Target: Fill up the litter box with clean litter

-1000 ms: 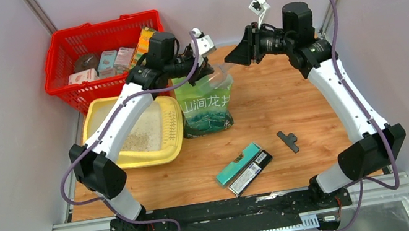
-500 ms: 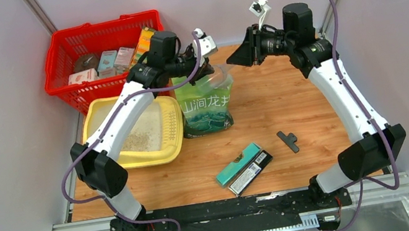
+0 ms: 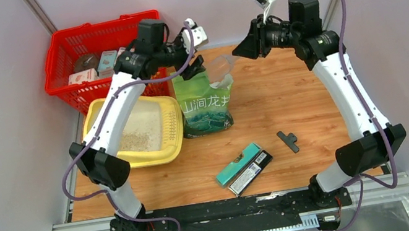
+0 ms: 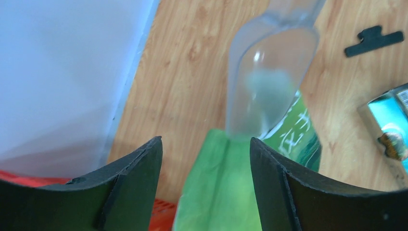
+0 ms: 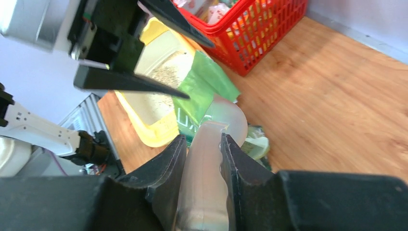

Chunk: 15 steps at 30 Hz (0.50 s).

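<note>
The pale-yellow litter box [image 3: 175,134] lies at the left of the table, with a patch of beige clean litter [image 3: 131,141] inside. The litter box [image 5: 155,134] and litter [image 5: 166,74] also show in the right wrist view. My left gripper [image 3: 189,68] [image 4: 204,142] is open above the upright green bag [image 3: 206,105], whose top edge [image 4: 226,192] lies loose between the jaws. My right gripper [image 3: 236,57] [image 5: 203,137] is shut on the handle of the translucent scoop [image 3: 222,68] [image 5: 204,178]. The scoop's bowl hangs over the bag's mouth.
A red mesh basket [image 3: 59,67] with small packages stands behind the litter box. A teal box [image 3: 239,162], a dark flat box [image 3: 253,171] and a black clip [image 3: 287,141] lie on the wooden table [image 3: 286,95] near the front.
My left gripper has let go of the bag's top edge, opened wide and pulled back and up. The right gripper has lifted slightly, still holding the scoop.
</note>
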Motion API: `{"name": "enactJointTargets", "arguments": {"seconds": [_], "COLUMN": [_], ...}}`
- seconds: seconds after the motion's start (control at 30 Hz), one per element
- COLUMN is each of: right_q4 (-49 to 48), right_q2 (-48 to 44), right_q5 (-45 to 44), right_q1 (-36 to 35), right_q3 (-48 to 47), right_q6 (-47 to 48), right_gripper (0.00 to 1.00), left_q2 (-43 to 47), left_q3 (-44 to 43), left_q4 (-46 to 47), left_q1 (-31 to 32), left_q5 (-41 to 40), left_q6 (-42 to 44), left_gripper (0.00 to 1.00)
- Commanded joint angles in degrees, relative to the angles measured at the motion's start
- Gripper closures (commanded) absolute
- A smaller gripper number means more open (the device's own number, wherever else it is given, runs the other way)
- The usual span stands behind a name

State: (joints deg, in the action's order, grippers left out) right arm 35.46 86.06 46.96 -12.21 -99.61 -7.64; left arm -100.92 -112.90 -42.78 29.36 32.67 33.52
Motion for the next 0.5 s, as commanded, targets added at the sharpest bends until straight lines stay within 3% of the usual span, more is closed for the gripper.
{"name": "enactJointTargets", "arguments": {"seconds": [0.0, 0.13, 0.3, 0.4, 0.47], "right_q4": [3.3, 4.26, 12.16, 17.17, 17.62], "right_q2": [0.42, 1.21, 4.11, 4.99, 4.47], "right_q5": [-2.4, -2.4, -1.97, -0.64, -0.29], "right_q1": [0.87, 0.87, 1.04, 1.04, 1.22], "right_q3": [-3.22, -4.27, -10.32, -13.32, -13.07], "right_q6": [6.58, 9.03, 17.37, 20.37, 20.91], "right_gripper": [1.0, 1.0, 1.0, 1.0, 1.0], "left_q2": [-5.58, -9.46, -12.71, -13.24, -12.9], "left_q3": [-9.5, -12.08, -12.08, -11.9, -11.9], "left_q4": [-15.01, -20.84, -23.31, -23.48, -23.66], "left_q1": [-3.87, -4.23, -4.05, -4.05, -4.05], "left_q5": [2.22, 3.19, 5.13, 5.74, 7.06], "left_q6": [8.04, 11.48, 11.48, 10.96, 10.61], "left_gripper": [0.26, 0.26, 0.31, 0.42, 0.6]}}
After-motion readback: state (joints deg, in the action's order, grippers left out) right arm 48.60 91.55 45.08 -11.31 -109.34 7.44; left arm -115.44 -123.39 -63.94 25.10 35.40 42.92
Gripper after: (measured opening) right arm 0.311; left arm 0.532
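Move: The litter bag's left rim, where the fingers are to take hold, lies about 12 cm below the left hand, roughly 3 cm to its left and 1 cm ahead. The scoop's bowl hangs some 8 cm to this hand's right, 1 cm back and at its height; the litter box is about 21 cm left, 3 cm back and 29 cm below. From the right hand, the bag's rim is some 21 cm left, 3 cm ahead and 17 cm lower. The left hand drops about 10 cm, shifting 3 cm left, to the bag's left rim, its wide fingers partly closing. ##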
